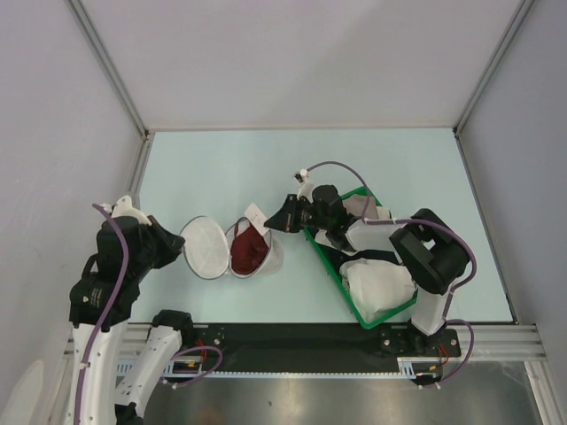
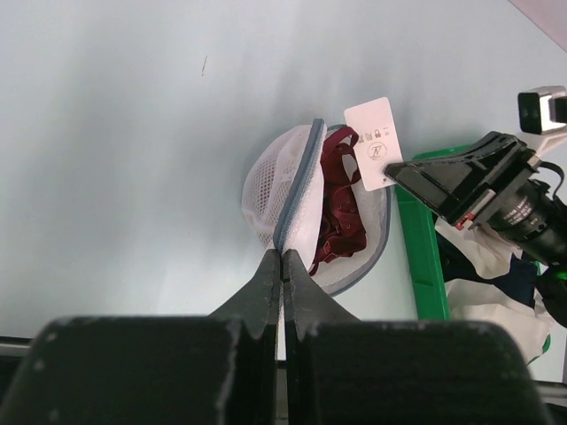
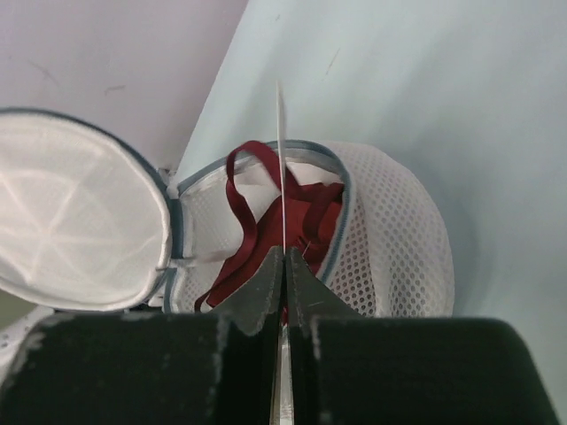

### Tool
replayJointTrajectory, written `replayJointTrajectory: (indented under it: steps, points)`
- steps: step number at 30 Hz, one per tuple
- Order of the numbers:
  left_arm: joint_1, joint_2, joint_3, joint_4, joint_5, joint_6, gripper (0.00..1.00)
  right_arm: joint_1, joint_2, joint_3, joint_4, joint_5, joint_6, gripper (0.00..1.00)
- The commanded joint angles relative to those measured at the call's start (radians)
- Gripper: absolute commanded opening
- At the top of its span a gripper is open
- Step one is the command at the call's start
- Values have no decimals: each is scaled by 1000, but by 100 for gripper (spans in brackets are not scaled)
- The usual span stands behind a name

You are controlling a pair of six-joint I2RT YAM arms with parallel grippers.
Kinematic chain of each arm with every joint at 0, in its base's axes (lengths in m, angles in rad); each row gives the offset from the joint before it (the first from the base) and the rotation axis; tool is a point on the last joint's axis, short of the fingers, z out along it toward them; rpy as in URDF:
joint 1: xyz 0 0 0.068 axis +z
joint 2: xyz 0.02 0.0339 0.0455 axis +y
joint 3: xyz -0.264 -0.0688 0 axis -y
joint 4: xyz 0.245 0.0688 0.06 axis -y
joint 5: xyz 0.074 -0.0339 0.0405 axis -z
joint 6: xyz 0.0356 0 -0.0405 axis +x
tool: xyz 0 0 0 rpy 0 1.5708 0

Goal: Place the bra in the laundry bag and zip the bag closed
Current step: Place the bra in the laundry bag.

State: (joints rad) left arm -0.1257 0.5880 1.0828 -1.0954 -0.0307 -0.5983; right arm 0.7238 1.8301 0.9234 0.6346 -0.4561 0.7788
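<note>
The laundry bag [image 1: 205, 248] lies open on the table, its two white mesh halves side by side. The maroon bra [image 1: 252, 251] sits bunched in the right half. My left gripper [image 1: 183, 251] is shut on the rim of the left half; in the left wrist view its fingertips [image 2: 283, 254] pinch the dark zipper edge of the laundry bag [image 2: 292, 181]. My right gripper [image 1: 276, 221] is shut on the bra's white tag [image 1: 257, 214]. In the right wrist view the tag [image 3: 282, 168] rises edge-on from the shut jaws, above the bra [image 3: 297, 221] in the mesh half [image 3: 390, 243].
A green plastic basket [image 1: 324, 261] with white and navy garments [image 1: 376, 283] stands right of the bag, under the right arm. The bag's open lid [image 3: 71, 221] lies at the left of the right wrist view. Grey walls enclose the table on three sides.
</note>
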Motion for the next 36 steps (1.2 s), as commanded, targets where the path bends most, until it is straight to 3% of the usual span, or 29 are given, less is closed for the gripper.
replayJointTrajectory:
  steps: [1, 5, 13, 19, 23, 26, 27, 29, 31, 36]
  points:
    - [6, 26, 6, 43, -5, 29, 0, 11, -80, -12, 31, -53, -180, 5]
    - [6, 30, -14, 61, -8, 31, 0, 16, -75, 8, -27, -113, -254, 7]
    - [6, 47, -4, 65, -38, 52, 0, 22, -71, 11, -24, -231, -352, 0]
    - [6, 79, 20, 68, -71, 75, 0, 35, -46, 78, -157, -389, -479, 1]
    - [6, 95, 31, 78, -64, 84, 0, 58, -5, 194, -413, -406, -611, 9]
    - [6, 95, 34, 78, -66, 86, 0, 77, 17, 255, -545, -334, -664, 24]
    - [6, 95, 37, 77, -67, 84, 0, 77, 20, 262, -562, -317, -658, 27]
    - [6, 85, 37, 77, -80, 84, 0, 78, 14, 267, -582, -230, -618, 47]
    - [6, 85, 40, 71, -92, 88, 0, 80, -20, 255, -569, -160, -578, 60]
    - [6, 82, 43, 68, -95, 89, 0, 86, -110, 291, -666, -41, -497, 71]
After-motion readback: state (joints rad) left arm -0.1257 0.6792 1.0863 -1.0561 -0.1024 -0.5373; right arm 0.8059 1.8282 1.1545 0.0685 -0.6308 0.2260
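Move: The right hand holds the bra's white tag; the bra itself lies inside the open laundry bag, about 5 cm to this hand's left, 4 cm back and 8 cm below. The bag's lid stands some 17 cm to the hand's left and 5 cm back, roughly level with it, and the green bin's middle is about 27 cm to the right and 6 cm back. From the left hand, shut on the lid's rim, the bra is about 18 cm right, 7 cm ahead and 17 cm lower. The right hand draws back about 6 cm, rising slightly at first, and swings its fingers some 30 degrees counter-clockwise to carry the pinched tag over the bag's mouth, then dips about 2.5 cm with the fingertips tipping down and spreads its fingers wide to let go of the tag above the bra. Meanwhile the left hand keeps its pinch on the lid's rim, easing about 2 cm forward and a little down and left, so the bag stays held open. ##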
